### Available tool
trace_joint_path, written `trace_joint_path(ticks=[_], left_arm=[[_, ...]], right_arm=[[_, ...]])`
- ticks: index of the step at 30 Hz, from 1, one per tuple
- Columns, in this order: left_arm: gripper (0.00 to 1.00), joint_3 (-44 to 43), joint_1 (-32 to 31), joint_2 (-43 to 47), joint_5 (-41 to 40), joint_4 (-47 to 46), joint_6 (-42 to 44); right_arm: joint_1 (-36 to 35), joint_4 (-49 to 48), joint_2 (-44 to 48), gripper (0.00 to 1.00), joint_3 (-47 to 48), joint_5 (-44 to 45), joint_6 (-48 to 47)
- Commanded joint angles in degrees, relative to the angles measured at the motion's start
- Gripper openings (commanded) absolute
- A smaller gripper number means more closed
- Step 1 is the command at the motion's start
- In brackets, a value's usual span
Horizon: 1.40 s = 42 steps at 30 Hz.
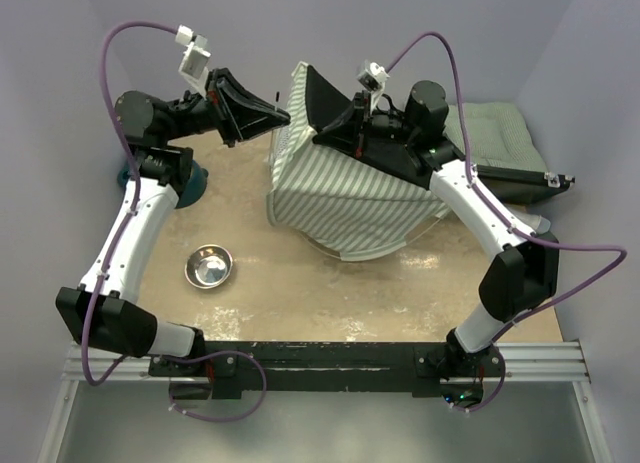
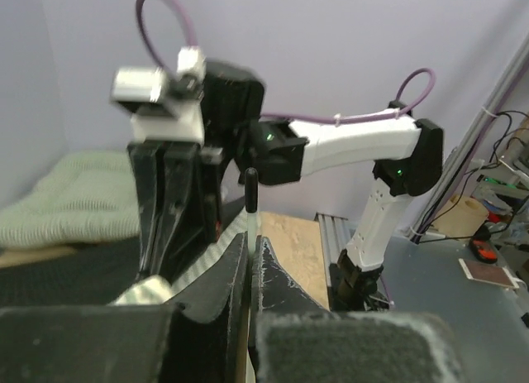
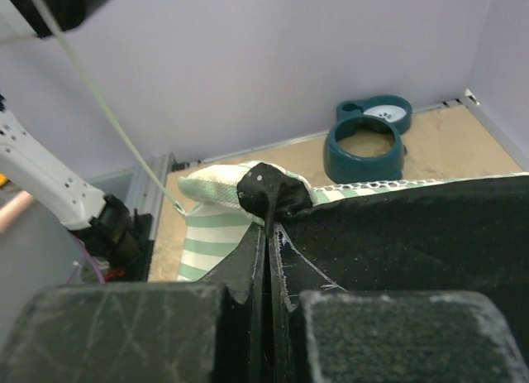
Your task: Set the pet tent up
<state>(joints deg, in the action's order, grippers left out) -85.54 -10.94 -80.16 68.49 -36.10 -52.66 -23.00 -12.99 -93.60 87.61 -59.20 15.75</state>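
The pet tent (image 1: pixel 345 198), pale green-and-white striped, stands half-raised in the middle of the table. My left gripper (image 1: pixel 283 115) is at its far left corner. In the left wrist view the gripper (image 2: pixel 250 249) is shut on a thin pale pole (image 2: pixel 249 222) with a black tip. My right gripper (image 1: pixel 325 135) is over the tent's top. In the right wrist view the gripper (image 3: pixel 269 227) is shut on a bunch of black mesh (image 3: pixel 271 191) beside the striped fabric (image 3: pixel 211 226). The pole (image 3: pixel 107 110) slants down to the tent's corner.
A steel bowl (image 1: pixel 208 266) sits at the front left. A teal double bowl stand (image 3: pixel 368 139) lies behind the left arm (image 1: pixel 130 233). A green quilted cushion (image 1: pixel 495 133) behind the tent's black panel (image 1: pixel 520 183) fills the far right corner. Walls close in the sides.
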Motion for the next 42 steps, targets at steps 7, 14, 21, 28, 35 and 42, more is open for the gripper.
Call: trace_joint_path(ticks=[7, 14, 21, 28, 35, 42], left_arm=[[0.0, 2.13, -0.84, 0.18, -2.75, 50.92, 29.7], [0.0, 2.92, -2.07, 2.02, -1.08, 64.56, 44.04], [0.0, 6.61, -2.24, 2.03, -1.17, 72.48, 51.34], [0.0, 8.54, -4.62, 0.45, -3.45, 77.14, 56.09], [0.0, 8.99, -5.14, -0.7, -4.15, 74.68, 54.42], [0.0, 4.16, -2.95, -2.63, -2.22, 73.19, 53.19]], right_arm=[[-0.2, -20.31, 0.09, 0.0, 0.19, -3.38, 22.83], [0.59, -22.85, 0.09, 0.0, -1.39, -0.66, 27.39], [2.26, -29.72, -0.61, 0.0, -3.59, 0.84, 35.4], [2.35, -30.25, -0.44, 0.0, -3.5, 2.16, 36.9], [2.26, -29.19, 0.09, 0.0, -3.94, 2.69, 36.11], [2.26, -6.13, 3.51, 0.0, -3.59, 0.66, 9.17]])
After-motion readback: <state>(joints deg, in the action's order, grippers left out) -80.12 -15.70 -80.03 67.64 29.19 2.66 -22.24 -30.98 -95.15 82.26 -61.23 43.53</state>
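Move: My left hand grips the pole just below its black tip. The tent corner it is working with is pinched in my right fingers, about 8 cm ahead, 6 cm to the right and 11 cm lower. The tent's striped body lies roughly 5 cm ahead, 15 cm right and 28 cm below my left hand; the teal stand is some 14 cm ahead, 23 cm left and 46 cm below it. Keeping the pole end pinched, I swing my left hand down about 18 cm, bowing slightly forward and back again, on the near side of the tent corner until it is lower than my right fingers. Its fingers tip from slightly up to slightly down, some 25 degrees. My right hand keeps its pinch on the corner, lifts about 3 cm, draws back 2 cm, rolls roughly 20 degrees, then sinks most of the way back. ##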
